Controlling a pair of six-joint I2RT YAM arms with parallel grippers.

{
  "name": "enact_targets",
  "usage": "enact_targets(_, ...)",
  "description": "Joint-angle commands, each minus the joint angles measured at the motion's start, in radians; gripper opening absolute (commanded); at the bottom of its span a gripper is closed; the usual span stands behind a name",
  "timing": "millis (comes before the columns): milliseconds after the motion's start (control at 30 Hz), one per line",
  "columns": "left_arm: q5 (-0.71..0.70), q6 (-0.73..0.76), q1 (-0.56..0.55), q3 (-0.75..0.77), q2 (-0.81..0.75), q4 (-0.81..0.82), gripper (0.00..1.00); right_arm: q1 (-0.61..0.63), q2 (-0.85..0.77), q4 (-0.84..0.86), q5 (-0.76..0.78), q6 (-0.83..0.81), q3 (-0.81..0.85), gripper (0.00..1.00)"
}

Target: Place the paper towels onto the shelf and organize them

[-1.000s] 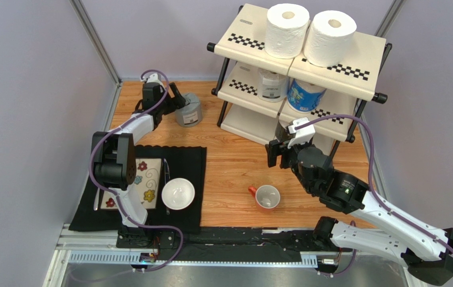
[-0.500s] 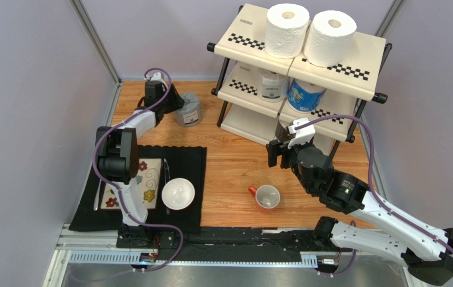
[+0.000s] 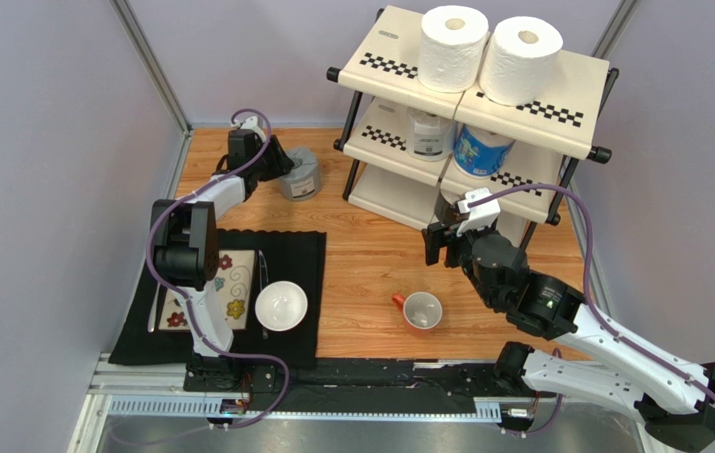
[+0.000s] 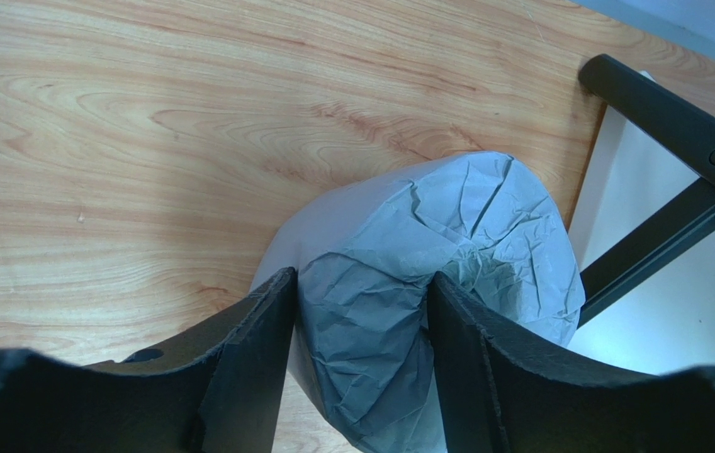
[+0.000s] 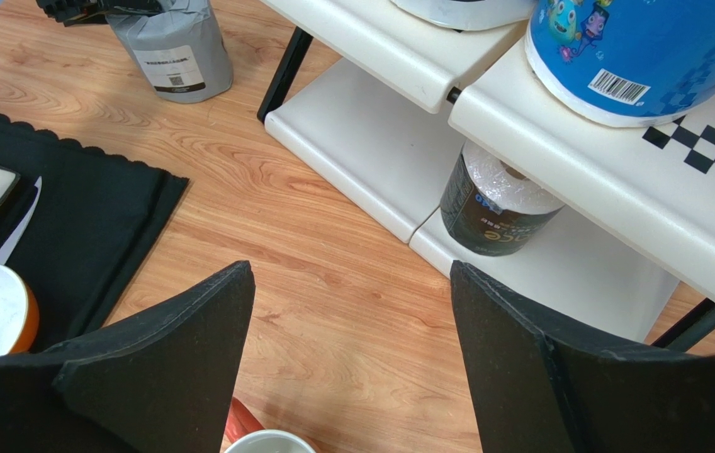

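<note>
The grey-wrapped paper towel roll (image 3: 301,176) (image 4: 446,255) stands on the table left of the shelf (image 3: 392,49). My left gripper (image 3: 279,162) (image 4: 361,316) is shut on it, and its wrapper creases between the two pads. Two white rolls (image 3: 453,47) (image 3: 520,58) stand on the top tier. On the middle tier are a clear-white roll (image 3: 429,132) and a blue roll (image 3: 479,151). A black roll (image 5: 494,203) stands on the bottom tier. My right gripper (image 3: 442,245) (image 5: 352,293) hangs open over bare wood in front of the shelf's bottom tier, with nothing between its fingers.
An orange mug (image 3: 420,310) lies near the right gripper. A white bowl (image 3: 281,305) and a flowered plate (image 3: 229,288) sit on a black mat (image 3: 290,255) at the near left. The shelf's black legs (image 4: 673,123) stand close to the grey roll.
My left gripper has closed from wide open onto the grey roll. The right arm has barely moved.
</note>
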Motion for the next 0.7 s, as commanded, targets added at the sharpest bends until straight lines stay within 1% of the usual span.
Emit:
enact_targets(0,0.051,0.036,0.005,-0.001,0.025,-0.033,0.50,0.003,-0.021,0.014,0.027,0.004,-0.012,0.80)
enact_targets(33,0.059,0.036,0.005,-0.005,0.020,-0.033,0.45,0.003,-0.021,0.014,0.026,0.002,-0.012,0.80)
enact_targets(67,0.065,0.032,0.005,-0.008,0.019,-0.030,0.37,0.003,-0.020,0.014,0.026,0.001,-0.009,0.80)
enact_targets(167,0.090,0.016,0.005,-0.020,-0.001,-0.021,0.27,0.005,-0.017,0.011,0.029,0.002,-0.003,0.80)
enact_targets(367,0.100,-0.001,0.005,-0.054,-0.115,-0.008,0.27,0.003,-0.017,-0.017,0.017,0.031,0.022,0.80)
enact_targets(667,0.208,-0.044,0.004,-0.104,-0.366,-0.015,0.25,0.005,-0.018,-0.067,0.021,0.045,0.088,0.80)
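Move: The grey wrapped roll stands just at the left hand, its middle about 4 cm to the right, 2 cm ahead and some 5 cm lower, with the open fingers around its near-left upper wall. The left half of the bottom shelf lies roughly 23 cm right and 3 cm back, about 8 cm lower; the black roll on that shelf is around 35 cm right and 7 cm back. From the right hand, the grey roll is about 29 cm ahead, 29 cm left and 22 cm lower. The grey roll's crumpled upper wall is pinched as the left fingers close on it almost in place, and it stays gripped while the hand draws back and rises, each about 5 cm, edging a little right and turning slightly clockwise. The upward pull comes mostly at the very end and is fast. ##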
